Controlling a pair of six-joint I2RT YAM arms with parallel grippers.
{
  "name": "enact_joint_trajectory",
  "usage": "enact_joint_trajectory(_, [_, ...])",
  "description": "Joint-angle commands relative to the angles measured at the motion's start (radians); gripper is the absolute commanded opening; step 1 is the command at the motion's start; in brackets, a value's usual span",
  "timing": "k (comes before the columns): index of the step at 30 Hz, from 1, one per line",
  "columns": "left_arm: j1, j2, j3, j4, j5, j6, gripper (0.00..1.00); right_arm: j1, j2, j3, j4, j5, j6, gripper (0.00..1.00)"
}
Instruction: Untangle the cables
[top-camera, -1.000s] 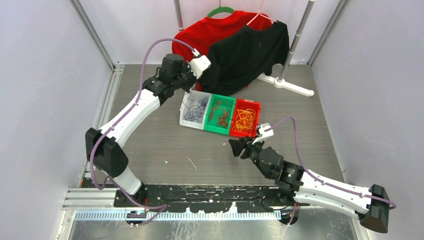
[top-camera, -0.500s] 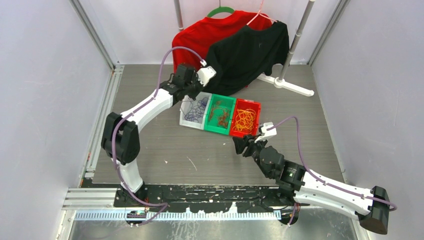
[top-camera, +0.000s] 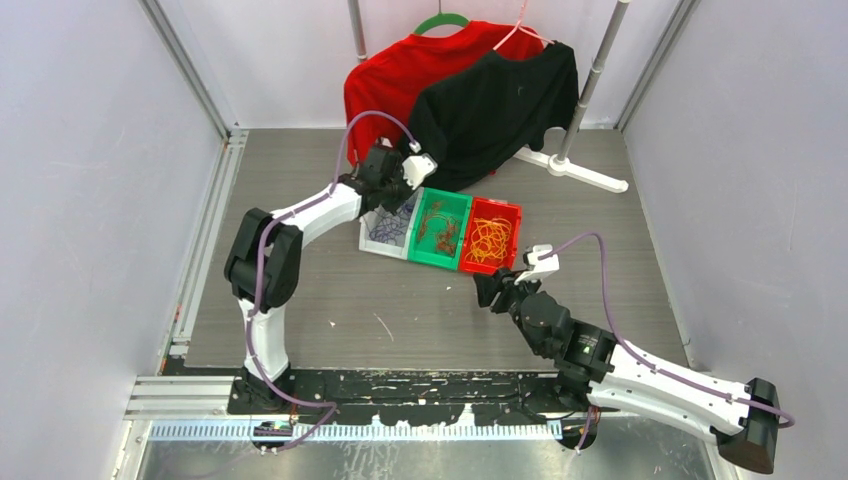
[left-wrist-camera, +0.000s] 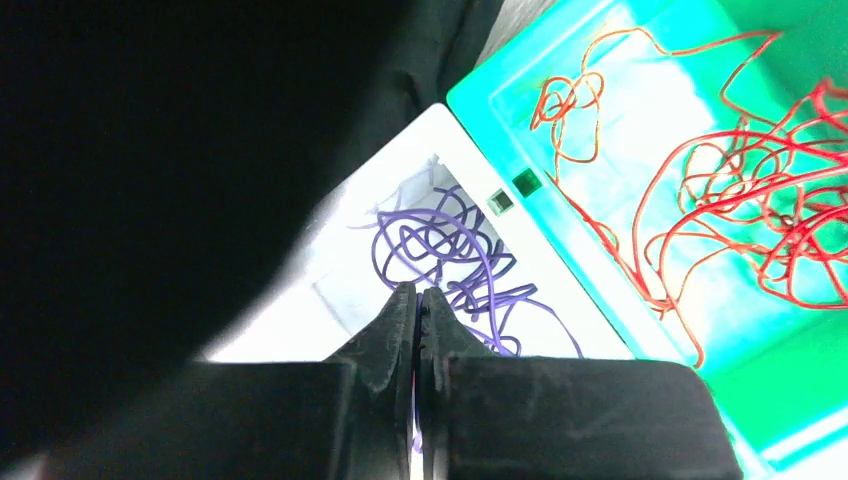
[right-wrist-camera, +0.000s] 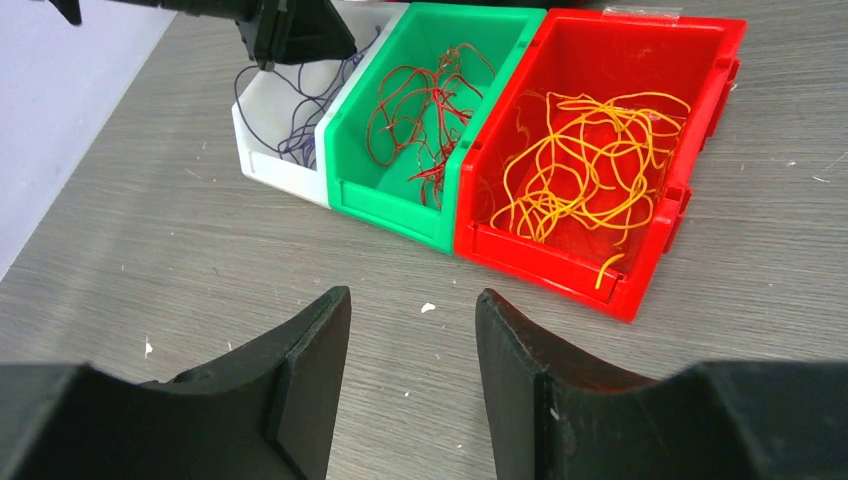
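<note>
The cables lie sorted in three joined bins. Purple cables (left-wrist-camera: 450, 250) fill the white bin (top-camera: 372, 246), dark red cables (right-wrist-camera: 420, 110) the green bin (right-wrist-camera: 400, 215), and yellow-orange cables (right-wrist-camera: 590, 170) the red bin (right-wrist-camera: 560, 265). My left gripper (left-wrist-camera: 415, 293) hangs over the back of the white bin (left-wrist-camera: 340, 290), jaws pressed together, with a thin purple strand showing in the slit between them. In the top view the left gripper (top-camera: 398, 198) sits at the bin's far edge. My right gripper (right-wrist-camera: 412, 295) hovers open over bare table in front of the bins, holding nothing.
A red shirt (top-camera: 400, 65) and a black shirt (top-camera: 495, 110) hang on a rack behind the bins, close to the left arm. The rack's white foot (top-camera: 580, 170) lies at the back right. Small white scraps (right-wrist-camera: 428, 307) dot the grey table. Walls close both sides.
The left arm has moved down to the back of the white bin. The right gripper has crept slightly to the right.
</note>
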Motion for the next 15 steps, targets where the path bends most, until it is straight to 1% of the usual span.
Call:
enact_joint_trajectory(1, [0.008,0.012,-0.026,0.107,-0.004,0.051,0.0,-0.006,-0.004,0.071,-0.01,0.009,0.022,0.54])
enact_joint_trajectory(3, [0.008,0.015,-0.014,0.083,0.006,0.04,0.0,-0.006,0.006,0.091,-0.038,0.011,0.027,0.54])
enact_joint_trajectory(4, [0.008,0.017,0.003,0.053,0.018,0.031,0.07,-0.008,0.008,0.099,-0.046,0.012,0.027,0.54])
enact_joint_trajectory(5, [0.009,0.017,0.027,0.01,0.034,0.026,0.19,-0.008,0.009,0.106,-0.051,0.012,0.028,0.54])
enact_joint_trajectory(7, [0.009,0.013,0.088,-0.087,0.057,0.023,0.36,-0.009,0.015,0.119,-0.063,0.024,0.033,0.56])
enact_joint_trajectory(9, [0.016,0.003,0.16,-0.179,0.093,0.016,0.49,-0.012,0.029,0.139,-0.087,0.035,0.035,0.57])
enact_joint_trajectory(14, [0.031,-0.045,0.269,-0.402,0.189,0.029,0.67,-0.015,0.045,0.174,-0.142,0.039,0.035,0.57])
enact_joint_trajectory(15, [0.033,-0.053,0.291,-0.452,0.211,0.04,0.74,-0.015,0.044,0.183,-0.159,0.046,0.036,0.58])
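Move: My left hand holds the last purple cable just over the white bin, whose middle is about 4 cm back, 1 cm left and 5 cm below. The green bin with the red cable lies some 9 cm right and 5 cm back; the red bin with the yellow cable is roughly 18 cm right and 7 cm back. From my right hand the white bin is about 21 cm ahead, 18 cm left and 12 cm below. I sink my left hand the last 1.5 cm or so towards the white bin and spread the shut fingers well open, letting go of the purple cable. Still opening, I turn back up and rise about 5 cm out over the bin, with hardly any sideways travel. My empty right hand lifts some 2 cm in place, fingers staying half open. ##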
